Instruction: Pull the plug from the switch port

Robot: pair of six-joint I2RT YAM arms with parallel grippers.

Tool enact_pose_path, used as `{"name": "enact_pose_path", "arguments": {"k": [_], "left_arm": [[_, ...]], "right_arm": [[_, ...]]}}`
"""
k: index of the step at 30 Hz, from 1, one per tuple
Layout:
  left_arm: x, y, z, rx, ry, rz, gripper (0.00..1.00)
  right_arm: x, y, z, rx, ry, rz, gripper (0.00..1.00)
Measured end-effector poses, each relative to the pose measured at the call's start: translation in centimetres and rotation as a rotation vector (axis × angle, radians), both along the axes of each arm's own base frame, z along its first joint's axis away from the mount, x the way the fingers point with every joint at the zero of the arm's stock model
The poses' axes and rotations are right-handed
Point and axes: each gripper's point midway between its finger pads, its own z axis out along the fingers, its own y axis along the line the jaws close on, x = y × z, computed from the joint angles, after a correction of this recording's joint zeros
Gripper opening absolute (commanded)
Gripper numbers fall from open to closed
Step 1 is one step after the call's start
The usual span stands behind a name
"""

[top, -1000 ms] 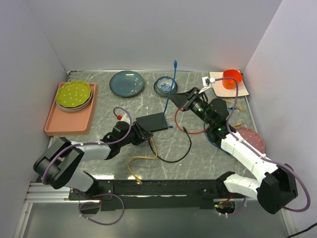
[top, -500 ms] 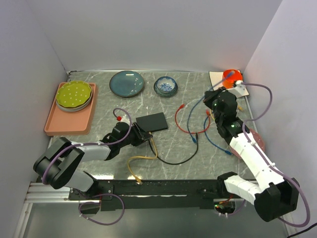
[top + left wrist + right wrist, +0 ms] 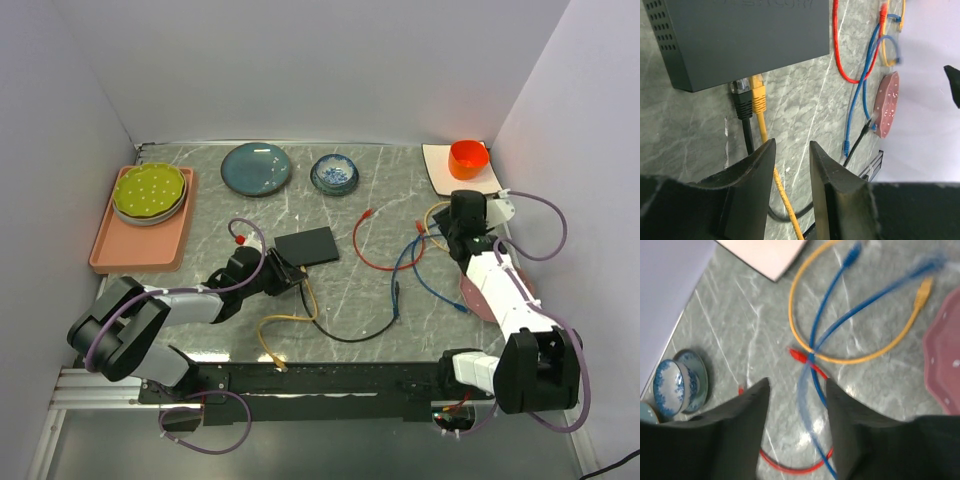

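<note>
The black switch (image 3: 306, 245) (image 3: 740, 35) lies flat mid-table, with a black plug (image 3: 742, 95) and a yellow plug (image 3: 758, 95) seated in its near edge. My left gripper (image 3: 289, 272) (image 3: 791, 150) hovers just in front of those plugs, jaws open; the yellow cable (image 3: 771, 165) runs underneath the gap, ungripped. A blue cable (image 3: 405, 268) lies loose, its plug (image 3: 397, 297) (image 3: 846, 146) free on the table. My right gripper (image 3: 448, 232) (image 3: 797, 390) is open at the right, with the blurred blue cable (image 3: 812, 390) below it.
Red cable (image 3: 365, 250) and a yellow loop (image 3: 850, 357) tangle near the right gripper. A pink plate (image 3: 490, 290), orange cup (image 3: 468, 158), blue-white bowl (image 3: 334, 173), teal plate (image 3: 256, 167) and a tray (image 3: 110, 255) with a green plate ring the table.
My right gripper opened and let go of the blue cable, which dropped to the table. The right arm swung back from near the switch to the right side. The left arm stayed put.
</note>
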Motion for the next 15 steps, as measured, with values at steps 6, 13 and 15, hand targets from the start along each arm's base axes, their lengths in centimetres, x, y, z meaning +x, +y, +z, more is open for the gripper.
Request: {"name": "enact_pose_path", "arguments": {"k": [6, 13, 15], "left_arm": [[-0.1, 0.5, -0.6, 0.029, 0.017, 0.016, 0.41], [1.3, 2.0, 1.6, 0.076, -0.032, 0.098, 0.43], [2.3, 2.8, 2.6, 0.081, -0.05, 0.137, 0.42]], "right_arm": [[0.9, 5.6, 0.7, 0.032, -0.041, 0.204, 0.64], [1.7, 17.6, 2.5, 0.056, -0.119, 0.668, 0.61], [1.5, 20.7, 1.2, 0.08, -0.106, 0.79, 0.6]]}}
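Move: At the front of the switch the yellow plug sits about 32 cm left of the right hand, 6 cm back and some 14 cm lower, with the black plug 1 cm to the yellow plug's left. The switch's middle is 5 cm beyond the yellow plug; the red cable's far end lies 21 cm left of the right hand and 7 cm ahead. From the left hand, the yellow plug is about 4 cm ahead, 1 cm right and 4 cm below. Sweeping left about 20 cm from over the loose cables towards the switch, the empty right hand stays at nearly the same height and turns some 45 degrees counter-clockwise, fingers kept open. The left hand, also empty, dips a touch, then lifts and shifts left and forward by a few centimetres beside the plugs, its gap unchanged. ##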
